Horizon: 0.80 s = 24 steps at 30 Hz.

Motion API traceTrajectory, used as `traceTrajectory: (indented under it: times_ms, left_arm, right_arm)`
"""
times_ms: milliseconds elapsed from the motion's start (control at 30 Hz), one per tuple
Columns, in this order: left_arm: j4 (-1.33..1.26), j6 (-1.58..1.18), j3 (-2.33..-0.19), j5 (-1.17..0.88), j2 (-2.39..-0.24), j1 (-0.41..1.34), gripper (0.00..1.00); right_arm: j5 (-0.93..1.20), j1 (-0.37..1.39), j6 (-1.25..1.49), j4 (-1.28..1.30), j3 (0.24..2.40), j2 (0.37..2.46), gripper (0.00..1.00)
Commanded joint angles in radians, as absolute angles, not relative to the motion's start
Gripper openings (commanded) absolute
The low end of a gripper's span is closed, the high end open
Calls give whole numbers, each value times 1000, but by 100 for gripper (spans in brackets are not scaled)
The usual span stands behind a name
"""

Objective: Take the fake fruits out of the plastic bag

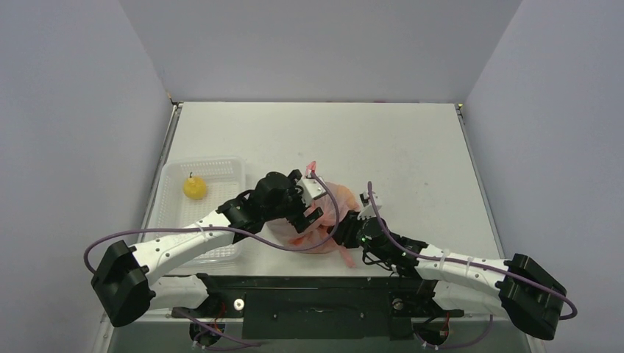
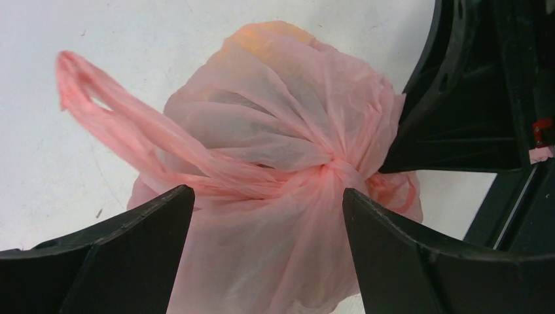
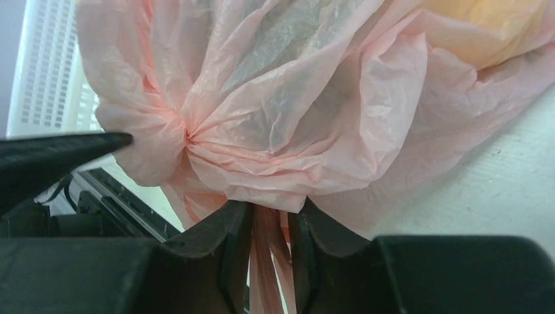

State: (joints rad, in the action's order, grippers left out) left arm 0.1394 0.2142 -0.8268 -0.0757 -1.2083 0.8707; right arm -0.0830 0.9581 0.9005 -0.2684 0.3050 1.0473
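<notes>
The pink plastic bag (image 1: 329, 223) lies on the table between both arms, its mouth tied in a knot (image 2: 338, 170). One loop handle (image 2: 98, 111) sticks out to the side. A yellow-orange fruit (image 3: 487, 26) shows faintly through the film; the other fake fruits inside are hidden. My left gripper (image 2: 267, 191) is open wide and straddles the bag just below the knot. My right gripper (image 3: 270, 212) stands only slightly open at the bag's near side, with strands of the other handle hanging loosely in the narrow gap. One yellow fruit (image 1: 195, 187) sits in the tray.
A clear rectangular tray (image 1: 171, 175) stands at the left of the table, beside the left arm. The right arm's black wrist (image 2: 471, 98) is close against the bag's right side. A left finger (image 3: 59, 154) reaches in next to the knot.
</notes>
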Motion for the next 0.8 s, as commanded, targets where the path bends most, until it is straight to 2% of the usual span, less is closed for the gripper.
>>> traceTrajectory:
  times_ms: [0,233,367,533,700,767]
  left_arm:
    - [183,237,-890,-134,-1212,873,82]
    - [190,276,-873,-33,-1197,917,82]
    - [161,281,-872,25,-1218,931,71]
    - [154,274,-889,36,-1258,941,66]
    - [156,274,-910,51,-1290,954,51]
    - [150,269,-909,53,-1293,954,40]
  right_arm:
    - [-174,966,862,-236,367,1000,24]
    - [-186,966,852,-171,413,985,34]
    - [-202,966,829,-102,441,953,38]
    - [-238,966,804,-32,465,894,46]
    - [-278,962,755,39,498,867,51]
    - [-282,952,757,52,516,866,53]
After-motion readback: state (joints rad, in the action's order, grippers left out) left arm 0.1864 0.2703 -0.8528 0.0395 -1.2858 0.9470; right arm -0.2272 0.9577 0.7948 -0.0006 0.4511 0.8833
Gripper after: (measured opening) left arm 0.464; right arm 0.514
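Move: The bag's knot lies about 3 cm to the left hand's right, 2 cm back and some 6 cm below it; the yellow-orange bulge of fruit in the bag is roughly 6 cm ahead, 8 cm right and 11 cm down, and the upright handle loop 10 cm ahead, 2 cm left and 4 cm lower. From the right hand the knot is about 3 cm left, 2 cm ahead and level; the bulge is about 10 cm ahead, 4 cm right and 4 cm lower. The bag's gathered neck is framed by the left hand, which sinks about 2.5 cm towards the knot, rolls slightly and closes its wide-open fingers to about half, one on each side of the plastic. The pulled-out handle strap is freed by the right hand: it keeps opening to about half and backs off some 5 cm up, drifting forward and right. ##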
